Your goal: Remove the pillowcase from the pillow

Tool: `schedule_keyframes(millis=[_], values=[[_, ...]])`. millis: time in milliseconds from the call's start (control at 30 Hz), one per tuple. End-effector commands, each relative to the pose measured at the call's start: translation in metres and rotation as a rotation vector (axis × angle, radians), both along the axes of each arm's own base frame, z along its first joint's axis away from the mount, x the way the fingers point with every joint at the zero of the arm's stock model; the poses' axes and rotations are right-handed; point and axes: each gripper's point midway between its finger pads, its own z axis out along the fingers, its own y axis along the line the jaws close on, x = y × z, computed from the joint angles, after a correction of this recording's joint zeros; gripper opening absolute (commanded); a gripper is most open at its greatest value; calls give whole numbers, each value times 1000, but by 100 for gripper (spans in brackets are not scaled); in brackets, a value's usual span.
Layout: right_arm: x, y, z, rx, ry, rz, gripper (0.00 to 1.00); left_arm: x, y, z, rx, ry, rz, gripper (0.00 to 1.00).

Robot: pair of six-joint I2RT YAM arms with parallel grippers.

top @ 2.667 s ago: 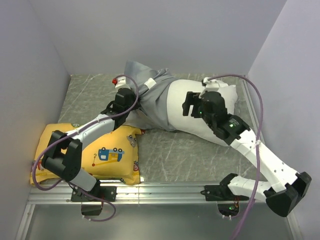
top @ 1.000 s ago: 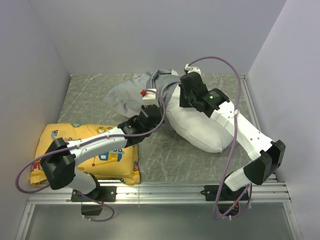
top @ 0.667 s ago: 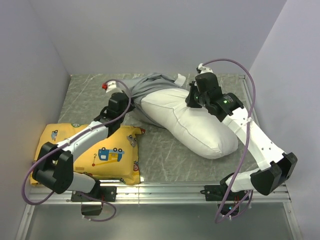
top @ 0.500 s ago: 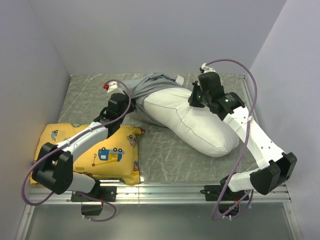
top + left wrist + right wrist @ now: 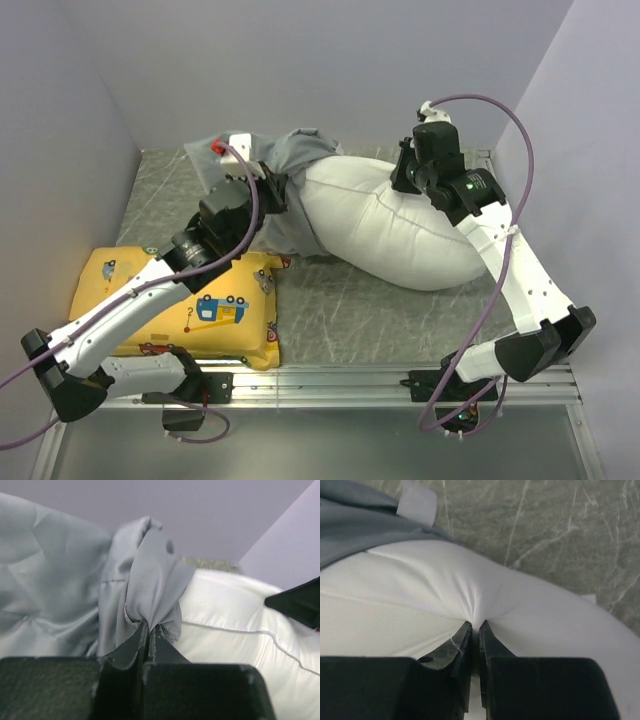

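The plump white pillow [image 5: 400, 225] lies across the back right of the table, mostly bare. The grey pillowcase [image 5: 290, 160] is bunched over its left end. My left gripper [image 5: 268, 192] is shut on a gathered fold of the pillowcase [image 5: 150, 580], its tips [image 5: 149, 626] right at the pillow's [image 5: 240, 630] edge. My right gripper [image 5: 405, 182] sits at the pillow's far edge. In the right wrist view its jaws [image 5: 475, 625] pinch a puckered fold of the pillow [image 5: 420, 590], with the pillowcase [image 5: 360, 525] at the upper left.
A yellow cushion [image 5: 200, 310] printed with vehicles lies at the near left, under my left arm. Grey walls close in the table [image 5: 350, 300] at the back and both sides. A metal rail [image 5: 330, 380] runs along the near edge.
My left gripper has shut on the pillowcase and lifted it up and back. My right gripper has drawn the pillow's end to the right and back. More white pillow shows.
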Motion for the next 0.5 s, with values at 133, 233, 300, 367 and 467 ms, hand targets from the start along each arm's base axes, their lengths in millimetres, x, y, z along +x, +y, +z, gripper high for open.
schedule_keyframes(millis=[133,233,300,367,467], values=[[60,16,-17,-20,-18,19,39,36,-28,24,125,-7,-18,2],[69,24,-43,-25,34,30,57,65,-43,-14,144,83,-67,1],[69,21,-38,-26,14,10,65,83,-43,-45,152,139,-67,0],[65,17,-18,-12,-36,0,67,92,-45,-67,158,163,-71,0],[52,5,24,-3,-137,-31,72,107,-46,-107,170,230,-76,1]])
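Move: The left hand holds the bunched edge of the grey pillowcase. The white pillow's middle lies about 26 cm to its right, 4 cm ahead and 18 cm below, and the pillowcase's hanging body centres about 5 cm ahead, 3 cm left and 10 cm below. From the right hand, at the raised pinch, the pillow's middle is roughly 14 cm below, 2 cm back and 2 cm right, with the pillowcase body some 30 cm left, level fore-and-aft and 8 cm below. The right fingers let go of their pinch of white pillow, spreading well open as the hand hops up slightly, then goes about 7 cm forward and as far down over the pillow. Still pinching the pillowcase, the left hand first lifts a little, then swings down and forward and slightly right towards the pillow, ending some 10 cm lower and farther out, wrist rolling left side up and tipping nose-down. ##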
